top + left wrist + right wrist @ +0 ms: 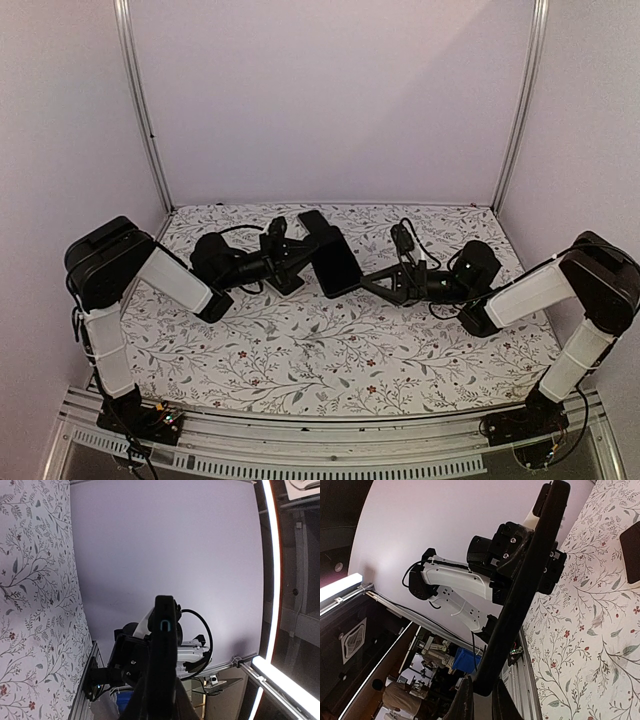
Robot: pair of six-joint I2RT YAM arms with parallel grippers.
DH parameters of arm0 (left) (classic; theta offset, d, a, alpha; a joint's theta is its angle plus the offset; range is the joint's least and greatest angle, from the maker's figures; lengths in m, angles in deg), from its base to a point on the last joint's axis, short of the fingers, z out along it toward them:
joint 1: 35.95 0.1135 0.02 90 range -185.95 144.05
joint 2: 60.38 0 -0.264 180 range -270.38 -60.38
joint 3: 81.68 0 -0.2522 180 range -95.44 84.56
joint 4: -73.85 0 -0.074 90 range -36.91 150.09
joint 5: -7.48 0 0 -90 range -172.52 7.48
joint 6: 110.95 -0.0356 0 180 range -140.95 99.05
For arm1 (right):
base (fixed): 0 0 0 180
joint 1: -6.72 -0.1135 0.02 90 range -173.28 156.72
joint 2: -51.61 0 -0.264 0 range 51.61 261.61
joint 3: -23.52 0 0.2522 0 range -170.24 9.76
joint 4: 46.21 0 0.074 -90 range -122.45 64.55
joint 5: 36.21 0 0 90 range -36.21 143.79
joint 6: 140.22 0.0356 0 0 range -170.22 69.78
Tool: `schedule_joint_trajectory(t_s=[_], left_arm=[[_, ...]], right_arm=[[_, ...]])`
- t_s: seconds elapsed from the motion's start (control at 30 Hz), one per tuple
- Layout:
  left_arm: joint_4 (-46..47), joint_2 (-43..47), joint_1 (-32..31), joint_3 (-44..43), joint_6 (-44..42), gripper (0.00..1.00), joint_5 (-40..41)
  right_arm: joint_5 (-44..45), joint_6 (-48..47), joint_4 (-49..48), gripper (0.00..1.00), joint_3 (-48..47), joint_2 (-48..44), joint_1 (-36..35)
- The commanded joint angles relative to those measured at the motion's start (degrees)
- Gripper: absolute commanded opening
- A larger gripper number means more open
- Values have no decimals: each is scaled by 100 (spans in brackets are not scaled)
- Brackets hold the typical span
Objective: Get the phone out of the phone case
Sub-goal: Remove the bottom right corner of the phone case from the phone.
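A dark slab, the phone case point(338, 262), hangs above the middle of the table, held between both arms. My left gripper point(303, 252) is shut on its left edge and my right gripper point(371, 281) on its lower right end. The left wrist view shows the phone case point(164, 645) edge-on, with a U-shaped port cut-out, rising from my left gripper point(159, 702). The right wrist view has the phone case point(527, 575) as a thin black bar running up from my right gripper point(482, 700). From these angles I cannot tell whether the phone sits inside.
Another flat dark piece point(631, 550) lies on the floral tablecloth point(300, 350), seemingly the dark shape point(312, 221) behind the held slab. White walls and aluminium posts point(140, 110) close off the back and sides. A rail runs along the near edge.
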State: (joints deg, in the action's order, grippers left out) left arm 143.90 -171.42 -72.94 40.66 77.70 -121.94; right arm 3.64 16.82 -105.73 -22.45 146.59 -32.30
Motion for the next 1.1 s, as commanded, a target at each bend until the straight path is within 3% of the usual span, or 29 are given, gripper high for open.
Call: schedule_joint_trajectory(t_s=[0.0,0.43,0.77,1.07], left_arm=[[1271,-78,-297,-182,462,0,-57],[1410,-79,-410,-290,708,0,-23],[1333,-1,-419,-356,593,0,-95],[599,314,-321,-267,-195,0,-308]], right_arm=[[-59,-455,-326,4,-168,-205,-62],[-47,-539,-287,12,-334,-366,-56],[-53,-634,188,10,-469,-349,-61],[212,-909,1256,43,-478,-658,-61]])
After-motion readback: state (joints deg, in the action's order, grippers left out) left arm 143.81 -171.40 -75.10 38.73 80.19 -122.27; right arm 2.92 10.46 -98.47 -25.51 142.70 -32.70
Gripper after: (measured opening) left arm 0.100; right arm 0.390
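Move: The black case's bottom right corner is already between the right hand's fingers; from the left hand, which holds the opposite end, it lies about 10 cm right and 8 cm back, nearly level. The cased phone's middle is some 5 cm left of and 4 cm ahead of the right hand. On the table about 19 cm below, the middle phone lies roughly 21 cm left and 15 cm ahead of the right hand, the far phone 11 cm left and 35 cm ahead. Upward, slowly, goes the right hand, about 2.5 cm, its fingers tipping some 5 degrees and still pinching the case corner as it draws away from the table; it then stops and opens to roughly a third, letting go of the rim. The left hand keeps its grip on the opposite end, rising about 1 cm and easing right and slightly back, towards the right hand, at the finish. ##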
